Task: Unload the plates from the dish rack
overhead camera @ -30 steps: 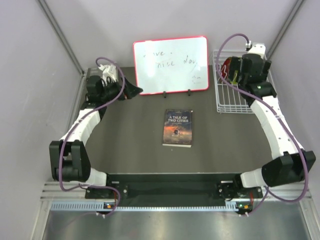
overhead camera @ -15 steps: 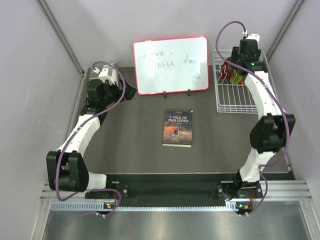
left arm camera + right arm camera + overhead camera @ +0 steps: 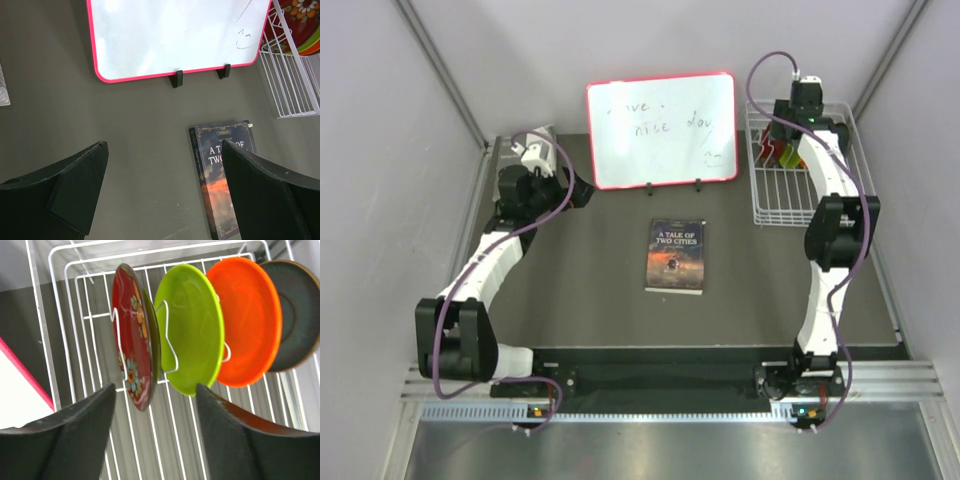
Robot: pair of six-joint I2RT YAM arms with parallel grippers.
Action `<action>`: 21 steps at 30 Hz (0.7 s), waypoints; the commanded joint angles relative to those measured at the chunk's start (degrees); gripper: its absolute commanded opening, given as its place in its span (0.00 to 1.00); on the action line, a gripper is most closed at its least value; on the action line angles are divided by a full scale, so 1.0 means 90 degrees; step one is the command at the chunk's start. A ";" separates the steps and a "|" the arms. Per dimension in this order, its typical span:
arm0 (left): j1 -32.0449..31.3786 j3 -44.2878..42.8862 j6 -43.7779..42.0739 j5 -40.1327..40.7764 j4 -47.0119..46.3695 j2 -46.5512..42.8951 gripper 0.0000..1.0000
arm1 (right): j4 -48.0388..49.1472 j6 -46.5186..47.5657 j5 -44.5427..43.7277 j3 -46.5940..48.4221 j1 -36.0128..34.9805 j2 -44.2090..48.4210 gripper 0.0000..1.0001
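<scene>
Several plates stand upright in the white wire dish rack (image 3: 60,340): dark red patterned plate (image 3: 131,335), lime green plate (image 3: 192,330), orange plate (image 3: 245,320) and a dark teal plate (image 3: 295,315). My right gripper (image 3: 156,390) hovers over the rack, open, its tips just short of the lower edges of the red and green plates and holding nothing. From above, the right gripper (image 3: 790,135) sits at the far end of the rack (image 3: 790,210). My left gripper (image 3: 165,145) hangs wide open above the bare table, holding nothing.
A red-framed whiteboard (image 3: 660,128) stands at the back centre on two black feet. A book (image 3: 676,256) lies flat mid-table, just right of my left gripper's gap in the left wrist view. Grey walls close in the table at the sides and back.
My right arm has stretched farther over the rack toward the plates and its jaws have narrowed somewhat. The left arm has shifted slightly and stays wide open.
</scene>
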State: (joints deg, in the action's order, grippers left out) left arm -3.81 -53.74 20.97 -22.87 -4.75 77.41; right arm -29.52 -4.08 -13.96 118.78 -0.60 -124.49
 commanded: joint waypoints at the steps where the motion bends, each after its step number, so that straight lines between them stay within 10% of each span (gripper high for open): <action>1: -0.0006 -0.0055 -0.0065 -0.0085 -0.0331 0.0091 0.99 | 0.0213 0.0111 0.0135 0.0571 0.0018 -0.0250 0.62; 11: -0.0006 -0.0016 -0.0084 -0.0232 -0.0409 0.0130 0.99 | 0.0350 0.0121 0.0203 0.0816 0.0008 -0.0767 0.58; 17: -0.0006 -0.0025 -0.0026 -0.0368 -0.0468 0.0091 0.99 | 0.0652 0.0238 0.0242 0.0767 0.0008 -0.1031 0.35; 21: -0.0006 0.0013 -0.0035 -0.0340 -0.0497 0.0091 0.99 | 0.0838 0.0316 0.0077 0.0747 0.0008 -0.1022 0.01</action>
State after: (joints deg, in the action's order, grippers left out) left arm -3.79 -53.74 20.99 -24.91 -6.02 78.41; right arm -26.94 -2.11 -13.19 123.15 -0.27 -133.38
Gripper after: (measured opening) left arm 0.990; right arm 0.135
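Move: The red flowered plate stands on edge in the rack, its middle about 7 cm ahead of the open right hand, 2 cm to the left and 9 cm down. To the right of that plate, level with it and about as high, stand the green plate some 5 cm off and the orange plate about 11 cm off. From the idle left hand, the red plate lies about 20 cm ahead and 48 cm to the right, some 11 cm lower. The right hand sinks about 5 cm and eases about 3 cm forward onto the near upper rim of the red flowered plate, its fingers still aimed forward and down with almost no turn of the wrist, dropping faster in the second half. Over that last stretch the half-open fingers, one on either side of the plate, draw nearly shut and pinch its rim, the right finger coming down between it and the green plate. ##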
